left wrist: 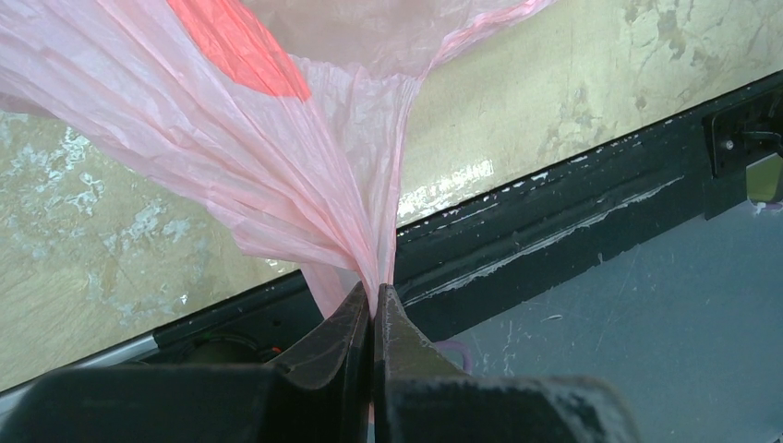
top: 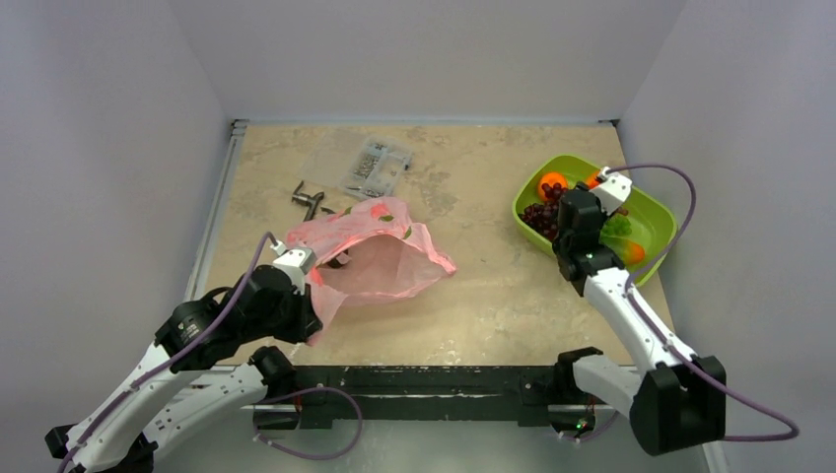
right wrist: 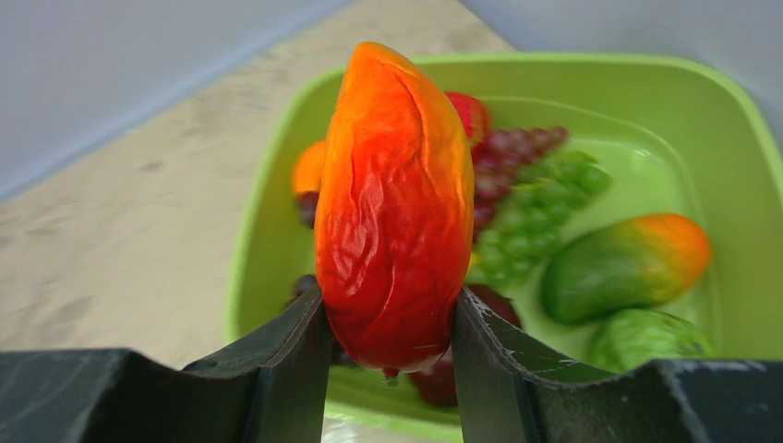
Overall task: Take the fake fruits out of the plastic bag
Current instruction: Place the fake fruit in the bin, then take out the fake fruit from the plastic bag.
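Observation:
The pink plastic bag (top: 380,251) lies crumpled at the table's left-centre with its mouth open; no fruit shows inside it. My left gripper (left wrist: 374,300) is shut on a bunched corner of the bag's film (left wrist: 277,166), near the table's front edge (top: 313,291). My right gripper (right wrist: 388,305) hangs over the lime-green tray (top: 649,209), shut on a red-orange mango-shaped fake fruit (right wrist: 392,203) held upright. In the tray lie an orange (top: 552,182), purple grapes (top: 540,215), green grapes (right wrist: 545,198), an orange-green mango (right wrist: 628,263) and a strawberry (right wrist: 468,113).
A clear compartment box of screws (top: 376,168) sits at the back left, with a small metal part (top: 308,198) beside it. A black rail (left wrist: 572,231) runs along the near table edge. Walls close in the left, back and right sides.

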Motion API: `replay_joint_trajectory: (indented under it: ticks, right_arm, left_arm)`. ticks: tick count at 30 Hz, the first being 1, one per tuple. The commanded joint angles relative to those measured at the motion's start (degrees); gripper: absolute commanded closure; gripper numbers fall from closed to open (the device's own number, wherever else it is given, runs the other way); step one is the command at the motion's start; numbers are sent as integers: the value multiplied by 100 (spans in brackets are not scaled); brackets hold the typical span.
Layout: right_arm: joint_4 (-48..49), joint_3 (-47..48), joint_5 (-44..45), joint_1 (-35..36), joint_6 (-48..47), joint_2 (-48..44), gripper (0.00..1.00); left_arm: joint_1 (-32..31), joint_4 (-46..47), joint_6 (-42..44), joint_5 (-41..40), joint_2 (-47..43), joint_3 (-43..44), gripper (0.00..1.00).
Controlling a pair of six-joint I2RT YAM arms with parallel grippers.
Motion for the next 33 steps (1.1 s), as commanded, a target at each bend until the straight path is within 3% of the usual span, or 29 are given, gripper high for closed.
replay_joint_trajectory:
  ticks: [1, 2, 4, 7, 11, 15, 17, 21, 25, 28, 33]
  right_arm:
    - [-148, 94, -147, -744, 656, 433, 100]
    - [-134, 65, -226, -947, 734, 536, 99]
    - [107, -66, -211, -1204, 767, 710, 85]
    - [415, -122, -96, -1295, 844, 1035, 74]
    - [206, 157, -100, -1453, 713, 1429, 37]
    - [564, -138, -519, -1455, 504, 982, 10]
    - [911, -513, -641, -1454, 449, 597, 2]
    - [1054, -628, -947, -1445, 276, 174, 1]
    - [1141, -661, -2121, -1366, 330, 171, 1]
    - [1340, -830, -2607, -517, 254, 432, 1]
    - [1538, -1018, -2139, 1561, 615, 961, 1]
  left_arm:
    - [-17, 180, 162, -5, 46, 42, 100]
    - [-17, 195, 158, -7, 42, 40, 100]
    - [-17, 211, 160, -14, 40, 40, 100]
    - [-17, 208, 146, -25, 4, 43, 100]
    - [-17, 194, 159, 22, -48, 31, 100]
    - [-17, 224, 170, 83, -45, 11, 100]
    - [-17, 260, 199, 104, -2, 13, 100]
    - [-17, 275, 208, 129, 95, 16, 100]
    - [-17, 282, 197, 139, 106, 8, 100]
    - [-17, 326, 171, 91, 110, -4, 100]
    - [-17, 327, 155, 160, 277, 28, 100]
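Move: The red mango is already in the right hand's fingers, above the green bin. The green grapes at the bin's middle, where it is to go, lie level with that hand, about 5 cm to its right and some 15 cm below. At much that depth, the dark plum is 4 cm back and 2 cm left, the green mango 6 cm back and 9 cm right, the orange 9 cm ahead and 6 cm left. From the left hand, the grapes are about 25 cm ahead and 65 cm right, 13 cm lower. Down and to the right in one sweep, about 8 cm each way, the right hand carries the red mango into the bin, turning some 15 degrees clockwise, and opens its fingers wide to let it go. It then lifts about 5 cm and swings fast to the left, out past the bin's left rim towards the bag, turning back counter-clockwise. The left hand stays in place, keeping its pinch on the bag's edge. ##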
